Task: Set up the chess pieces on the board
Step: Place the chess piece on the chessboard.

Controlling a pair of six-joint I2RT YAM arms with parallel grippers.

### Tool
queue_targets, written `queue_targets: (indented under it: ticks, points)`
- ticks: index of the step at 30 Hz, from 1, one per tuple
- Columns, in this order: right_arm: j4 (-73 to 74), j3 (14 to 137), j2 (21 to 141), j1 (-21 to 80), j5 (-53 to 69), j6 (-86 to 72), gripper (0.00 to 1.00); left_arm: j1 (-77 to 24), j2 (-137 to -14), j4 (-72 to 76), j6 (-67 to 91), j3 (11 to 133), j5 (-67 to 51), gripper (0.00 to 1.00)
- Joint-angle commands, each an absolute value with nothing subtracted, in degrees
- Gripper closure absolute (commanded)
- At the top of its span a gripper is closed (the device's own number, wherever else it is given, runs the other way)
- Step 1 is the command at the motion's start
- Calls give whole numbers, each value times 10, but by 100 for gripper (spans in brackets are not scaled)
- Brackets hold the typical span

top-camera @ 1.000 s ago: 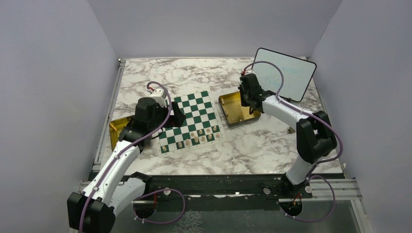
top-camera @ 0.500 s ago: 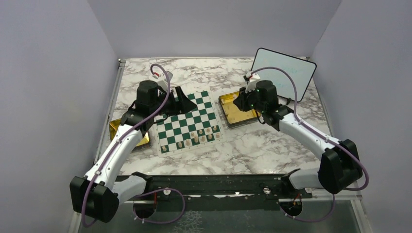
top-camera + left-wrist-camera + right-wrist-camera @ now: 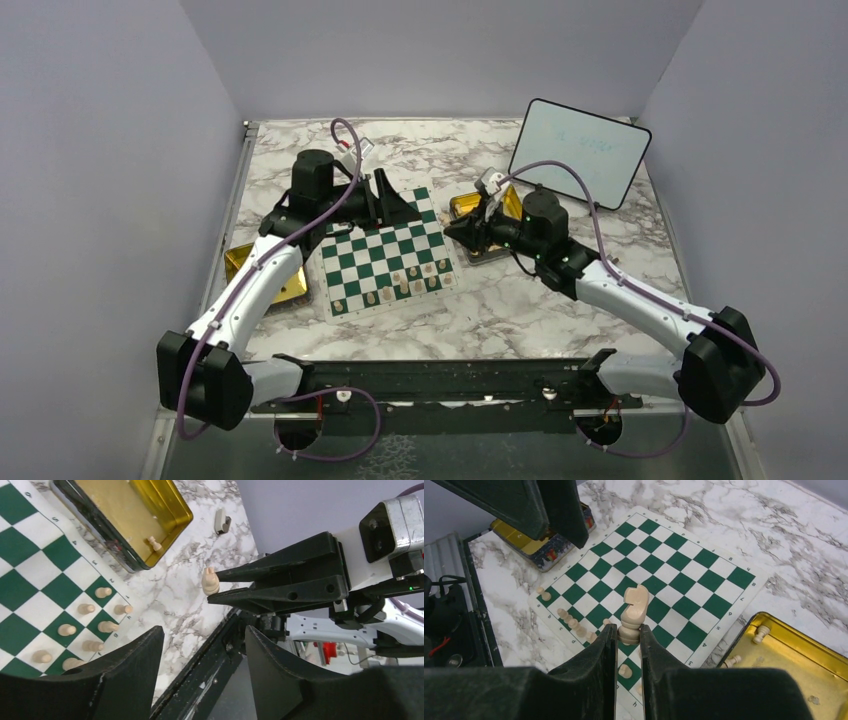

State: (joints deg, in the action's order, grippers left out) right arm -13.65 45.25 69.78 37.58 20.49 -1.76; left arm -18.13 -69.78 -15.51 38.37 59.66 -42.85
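Observation:
The green-and-white board [image 3: 385,250] lies mid-table with several cream chess pieces [image 3: 400,285] on its near rows. My right gripper [image 3: 629,632] is shut on the base of a cream knight [image 3: 634,605], held upright in the air over the board's [image 3: 674,560] right part. The left wrist view shows the same knight [image 3: 210,580] at the tips of the right gripper's fingers [image 3: 280,580]. My left gripper [image 3: 204,630] is open with nothing between its fingers. In the top view it [image 3: 395,205] hovers over the board's far edge, facing the right gripper [image 3: 458,232].
A gold tin [image 3: 789,655] right of the board holds loose pieces [image 3: 762,632]. Another gold tin [image 3: 245,265] lies left of the board. A framed whiteboard [image 3: 580,150] leans at the back right. Marble table around, black rail along the near edge.
The right arm swung left from the right tin toward the board, carrying the knight. The left gripper moved from the board's left side to its far edge, and its jaws narrowed somewhat.

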Motion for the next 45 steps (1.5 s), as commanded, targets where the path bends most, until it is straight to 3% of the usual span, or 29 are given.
queue_targets:
  ticks: [1, 5, 31, 40, 45]
  points:
    - [-172, 463, 694, 392, 229, -5, 90, -183, -710, -117, 403, 590, -491, 41]
    - [-161, 472, 703, 399, 229, 11, 90, -183, -723, -97, 428, 580, -508, 47]
    - [-149, 497, 742, 431, 234, 18, 90, -189, -790, -59, 451, 575, -533, 62]
    - [-148, 501, 751, 438, 232, 17, 90, -198, -794, -54, 455, 568, -538, 74]
    - [-144, 500, 755, 439, 229, 18, 89, -199, -790, -53, 454, 566, -545, 85]
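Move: The knight, still pinched at its base by the right hand, stands about 7 cm right, 2 cm ahead and 2 cm below the open left fingers. The right hand has those fingers some 8 cm to its left, 1 cm back and 3 cm up. Far below the left hand, about 25 cm, the chessboard's middle is roughly 7 cm ahead and 5 cm left; the gold tray is 13 cm ahead and 18 cm right, 24 cm below. Left hand sinks rightward some 4 cm, closing around the knight the right hand brings left and back. ##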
